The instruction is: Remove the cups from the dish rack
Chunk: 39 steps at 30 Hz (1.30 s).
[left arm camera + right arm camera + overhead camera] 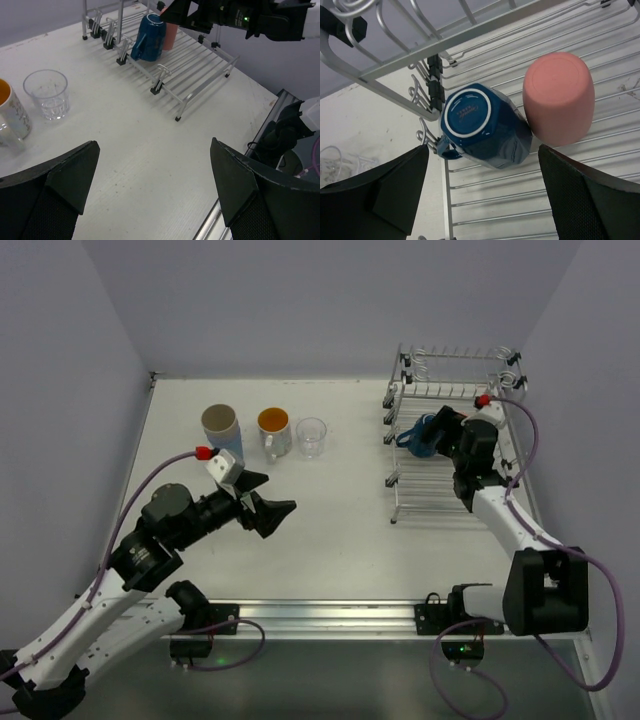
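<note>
The dish rack [428,498] stands at the right of the table. On its lower tier a dark-blue mug [482,125] lies upside down against an upside-down pink cup [559,97]. My right gripper [482,195] is open just over them, one finger on each side, touching neither; it also shows in the top view [432,436]. My left gripper [270,504] is open and empty over the middle of the table. A light-blue tumbler [221,428], an orange-inside white mug [274,430] and a clear glass [312,437] stand on the table at the back left.
The rack's upper tier with its coiled wire holder [460,360] is behind the right gripper. The left wrist view shows the rack [200,65], the blue mug [150,37], the clear glass [46,93] and the table's metal front edge [215,220].
</note>
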Motion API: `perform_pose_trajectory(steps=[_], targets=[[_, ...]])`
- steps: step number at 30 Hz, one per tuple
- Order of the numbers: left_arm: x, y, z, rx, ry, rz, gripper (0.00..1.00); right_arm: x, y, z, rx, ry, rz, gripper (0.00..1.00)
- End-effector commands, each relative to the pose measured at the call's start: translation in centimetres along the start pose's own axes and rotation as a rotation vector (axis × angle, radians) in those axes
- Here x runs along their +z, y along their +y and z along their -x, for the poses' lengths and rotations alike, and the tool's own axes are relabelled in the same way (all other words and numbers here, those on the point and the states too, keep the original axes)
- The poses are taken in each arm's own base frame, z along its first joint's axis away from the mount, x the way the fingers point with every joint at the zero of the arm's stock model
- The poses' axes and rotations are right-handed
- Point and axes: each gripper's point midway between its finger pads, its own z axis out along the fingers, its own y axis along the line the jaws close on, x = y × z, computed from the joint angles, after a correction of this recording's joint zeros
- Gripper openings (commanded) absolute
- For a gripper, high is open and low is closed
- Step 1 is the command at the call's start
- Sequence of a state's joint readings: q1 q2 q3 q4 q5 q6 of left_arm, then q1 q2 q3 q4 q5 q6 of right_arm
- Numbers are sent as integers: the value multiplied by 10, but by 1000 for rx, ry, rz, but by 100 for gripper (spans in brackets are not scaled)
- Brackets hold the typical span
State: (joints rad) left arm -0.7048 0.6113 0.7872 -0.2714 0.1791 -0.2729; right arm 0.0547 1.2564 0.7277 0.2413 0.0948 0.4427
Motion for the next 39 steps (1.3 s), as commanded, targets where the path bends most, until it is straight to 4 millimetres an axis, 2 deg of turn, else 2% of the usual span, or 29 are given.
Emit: perform_pose_trajectory(steps=[1, 10, 16, 21, 24, 29, 32, 34, 39], targets=[[-2, -5, 9, 47, -47, -3, 100, 11, 21, 44, -25, -111, 9, 93], [-5, -13, 7, 57, -48, -19, 100, 35, 24, 29, -41, -67, -104, 92], [-7, -19, 5, 63, -47, -37, 100, 45, 20, 23, -31, -65, -198, 90], [-8, -21, 3, 64, -43, -43, 100, 56, 17, 11, -30, -50, -261, 90], [-8, -22, 2, 67, -39, -47, 100, 60, 15, 15, -21, -61, -309, 87], [-9, -22, 2, 69, -42, -46, 100, 57, 4, 10, -6, -36, -394, 86], [-9, -22, 3, 71, -46, -45, 100, 58, 5, 11, 2, -41, -398, 78], [-9, -22, 2, 71, -45, -41, 100, 55, 6, 11, -2, -42, -396, 65], [-9, -21, 2, 69, -48, -36, 100, 48, 7, 9, -31, -40, -381, 52]])
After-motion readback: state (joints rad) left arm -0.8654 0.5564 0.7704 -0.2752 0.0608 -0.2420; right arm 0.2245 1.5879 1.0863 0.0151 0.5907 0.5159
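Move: Ahead of the right hand by about 7 cm, roughly 1 cm left and 4 cm lower, the blue mug stands upside down on the rack's lower tier. The pink cup is about 9 cm to the mug's right and 2 cm farther out; the rack's left side rail with its black clips runs about 8 cm to the mug's left. From the left hand the mug lies some 29 cm ahead, 38 cm right and 16 cm lower. Reaching forward about 5 cm, the right hand rises slightly and drifts left, then sinks to a couple of centimetres below its starting height and comes back right as it turns nearly 20 degrees clockwise and tips down. Its open fingers straddle the blue mug near its upturned base, one going in on the pink cup's side, and close to pinch the mug. The left hand eases back about 2 cm, open and empty. ##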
